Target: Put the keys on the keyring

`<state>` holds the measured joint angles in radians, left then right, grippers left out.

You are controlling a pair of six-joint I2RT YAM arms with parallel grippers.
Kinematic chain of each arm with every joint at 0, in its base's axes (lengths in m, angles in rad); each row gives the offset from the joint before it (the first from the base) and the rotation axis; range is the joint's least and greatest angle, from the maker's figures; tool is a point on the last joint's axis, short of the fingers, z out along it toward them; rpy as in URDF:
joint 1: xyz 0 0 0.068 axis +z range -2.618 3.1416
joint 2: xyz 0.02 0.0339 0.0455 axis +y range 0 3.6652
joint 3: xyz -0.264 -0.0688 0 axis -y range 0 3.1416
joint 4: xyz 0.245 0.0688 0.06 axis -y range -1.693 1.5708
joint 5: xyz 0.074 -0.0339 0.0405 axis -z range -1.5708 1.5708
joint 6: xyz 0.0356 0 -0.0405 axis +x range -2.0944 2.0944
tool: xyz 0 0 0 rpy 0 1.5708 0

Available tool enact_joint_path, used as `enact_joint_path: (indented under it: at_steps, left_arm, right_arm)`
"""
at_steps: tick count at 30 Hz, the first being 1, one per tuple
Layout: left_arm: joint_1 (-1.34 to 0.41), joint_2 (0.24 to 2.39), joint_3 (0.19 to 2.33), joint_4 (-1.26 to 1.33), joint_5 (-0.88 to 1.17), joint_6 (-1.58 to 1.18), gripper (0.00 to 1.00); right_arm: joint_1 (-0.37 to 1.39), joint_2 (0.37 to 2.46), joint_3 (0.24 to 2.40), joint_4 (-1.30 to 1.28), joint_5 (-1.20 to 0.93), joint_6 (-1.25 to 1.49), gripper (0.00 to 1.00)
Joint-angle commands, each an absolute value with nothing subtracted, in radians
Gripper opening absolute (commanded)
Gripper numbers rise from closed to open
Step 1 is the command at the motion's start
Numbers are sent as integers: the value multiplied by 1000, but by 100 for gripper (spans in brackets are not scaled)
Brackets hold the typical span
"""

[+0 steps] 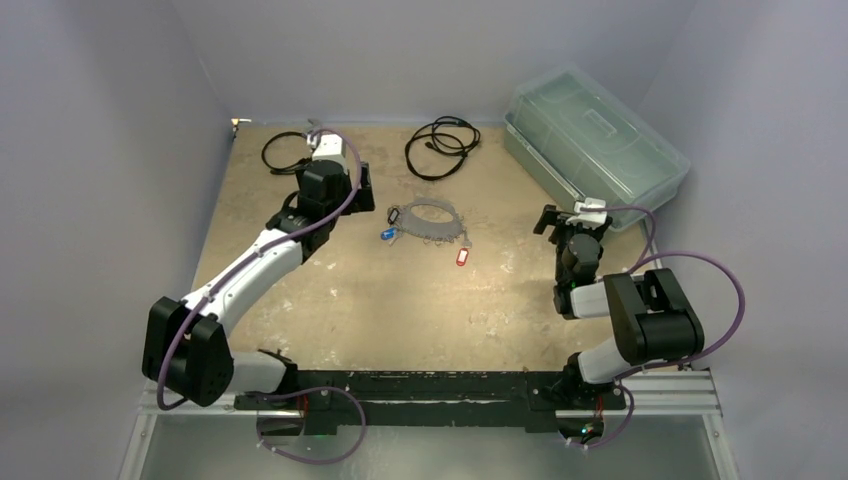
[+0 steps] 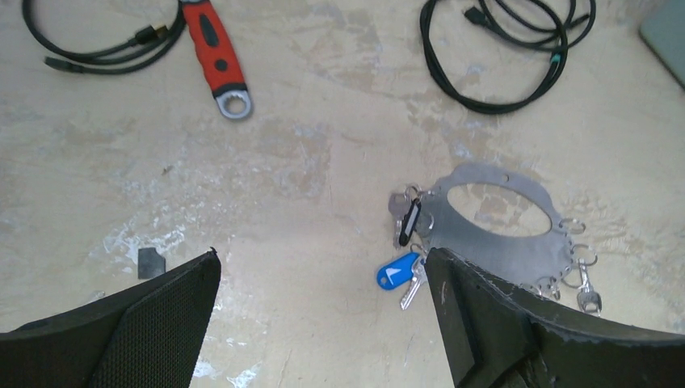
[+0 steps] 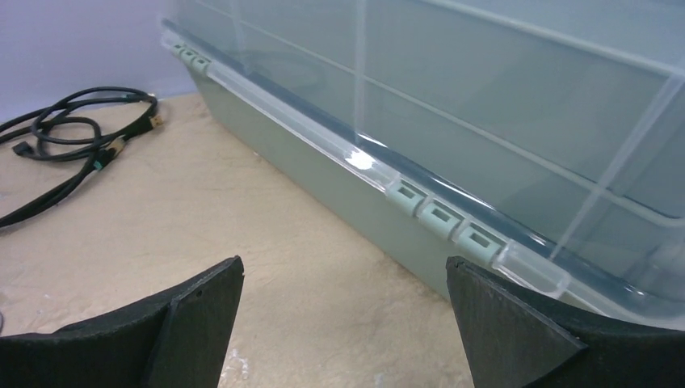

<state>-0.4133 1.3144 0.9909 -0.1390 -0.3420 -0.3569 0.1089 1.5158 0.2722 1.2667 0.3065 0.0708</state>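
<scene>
The keyring (image 1: 432, 222) is a flat grey metal oval plate with small split rings along its edge, lying mid-table; it also shows in the left wrist view (image 2: 501, 234). A blue-headed key (image 2: 398, 272) and a dark-headed key (image 2: 409, 222) lie at its left end, touching the small rings. A red-headed key (image 1: 461, 257) lies at its near right edge. A bare key (image 2: 588, 301) hangs at the right. My left gripper (image 1: 364, 190) is open and empty (image 2: 323, 259), just left of the keyring. My right gripper (image 1: 572, 220) is open and empty (image 3: 345, 263), off to the right.
A red-handled wrench (image 2: 216, 50) and a black cable (image 1: 285, 152) lie at the back left. Another coiled black cable (image 1: 440, 145) lies behind the keyring. A clear lidded plastic box (image 1: 592, 140) stands at the back right, right in front of my right gripper (image 3: 485, 121).
</scene>
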Motion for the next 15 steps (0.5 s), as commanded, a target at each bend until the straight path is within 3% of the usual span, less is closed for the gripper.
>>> enact_joint_path:
  at_steps: [1, 4, 7, 10, 15]
  left_arm:
    - [-410, 1336, 1048, -156, -280, -386, 99]
    - [-410, 1353, 1060, -167, -269, -390, 99]
    - [-410, 1363, 1064, -174, -266, -387, 98]
    - [-410, 1371, 1070, -174, -249, -388, 98]
    - [-412, 1370, 1057, -167, -229, -387, 95]
  right_arm:
    - [103, 1482, 304, 1290, 405, 115, 99]
    - [108, 1433, 291, 1279, 455, 76, 99]
    - [118, 1266, 448, 881, 534, 168, 99]
    - [116, 1212, 530, 738, 593, 408, 99]
    - [113, 1133, 577, 552, 437, 435, 99]
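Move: The blue-tagged key lies about 7 cm right of the left hand, some 3 cm ahead and 20 cm below; on that same level are the black-tagged keys, about 8 cm ahead and 8 cm right, and the keyring, 8 cm ahead and 17 cm right. From the right hand the keyring is some 34 cm left, 7 cm ahead and 12 cm below; the plastic box's middle is about 18 cm ahead, 7 cm right, 5 cm lower. Up from the table beside the plastic box goes the right hand, slowly at first and then quickly, about 13 cm in all, fingers tipping upward and its left side rolling up some 15 degrees. The left hand eases right and down about 2 cm towards the blue-tagged key, its fingers dipping slightly. Both grippers stay open and empty. ##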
